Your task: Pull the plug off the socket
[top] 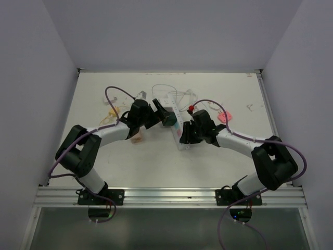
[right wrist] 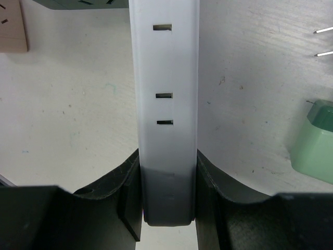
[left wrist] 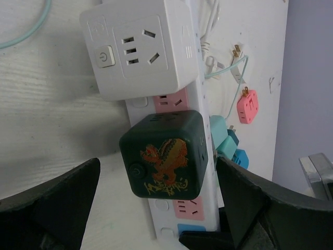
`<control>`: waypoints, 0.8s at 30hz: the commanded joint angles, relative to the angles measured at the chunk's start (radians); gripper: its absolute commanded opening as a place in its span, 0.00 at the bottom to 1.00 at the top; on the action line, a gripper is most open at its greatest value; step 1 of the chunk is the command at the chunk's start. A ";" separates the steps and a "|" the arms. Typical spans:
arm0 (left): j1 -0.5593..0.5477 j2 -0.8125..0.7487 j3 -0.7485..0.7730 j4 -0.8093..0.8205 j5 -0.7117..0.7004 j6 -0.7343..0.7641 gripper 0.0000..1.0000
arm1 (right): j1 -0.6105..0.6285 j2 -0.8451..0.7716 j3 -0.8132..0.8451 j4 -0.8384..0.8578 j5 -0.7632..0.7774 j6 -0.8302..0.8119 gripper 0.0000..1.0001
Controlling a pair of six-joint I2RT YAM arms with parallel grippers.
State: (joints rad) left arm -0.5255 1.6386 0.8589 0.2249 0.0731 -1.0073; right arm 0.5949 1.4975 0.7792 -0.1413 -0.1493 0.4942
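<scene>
The socket (left wrist: 188,209) is a long white strip with pink and blue outlets, lying in the middle of the table (top: 179,136). A dark green cube plug (left wrist: 166,153) with an orange dragon print sits plugged into it, just below a white cube adapter (left wrist: 140,49). My left gripper (left wrist: 157,166) is open, one finger on each side of the dark green plug (top: 167,115) with a gap on both sides. In the right wrist view my right gripper (right wrist: 167,198) is shut on the near end of the socket (right wrist: 165,104), pads pressed on both long sides.
A small pink adapter (left wrist: 247,105) and teal plugs (left wrist: 229,143) lie right of the strip. A pale green plug (right wrist: 315,140) and a beige adapter (right wrist: 10,26) lie near the right gripper. Loose cords (top: 171,91) trail at the back. White walls enclose the table.
</scene>
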 commanded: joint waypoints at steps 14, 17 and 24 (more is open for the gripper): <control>-0.014 0.096 0.009 0.189 0.073 -0.086 0.67 | 0.011 -0.014 -0.046 -0.061 -0.044 -0.002 0.07; -0.014 0.089 -0.007 0.201 0.083 -0.085 0.52 | 0.009 0.004 -0.035 -0.050 -0.061 0.003 0.26; -0.014 0.061 -0.087 0.235 0.109 -0.083 0.31 | 0.011 0.032 0.000 -0.011 -0.076 0.046 0.69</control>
State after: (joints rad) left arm -0.5327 1.7329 0.8169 0.4175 0.1440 -1.0992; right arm 0.5995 1.5146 0.7639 -0.1520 -0.1993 0.5243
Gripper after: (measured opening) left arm 0.657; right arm 0.668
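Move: The dark green plug stands on the strip just off the left fingertips: about 1 cm ahead, 3 cm to their right and 3 cm lower. The white plug is some 6 cm ahead and 1 cm right of the left hand; the tan plug lies 9 cm back and 11 cm left. From the right hand, already pinching the strip's near end, the green plug is about 7 cm ahead and 6 cm left, and a mint plug 6 cm right, roughly level fore and aft. Bring the left gripper about 2 cm to the right and 1.5 cm down over the dark green plug, closing the fingers until they pinch its two sides, then keep hold. Let the right hand keep its pinch on the strip at first while easing slightly back, then open its fingers to free the strip's end, slipping back to about 1.5 cm in all and sinking some 1 cm. ##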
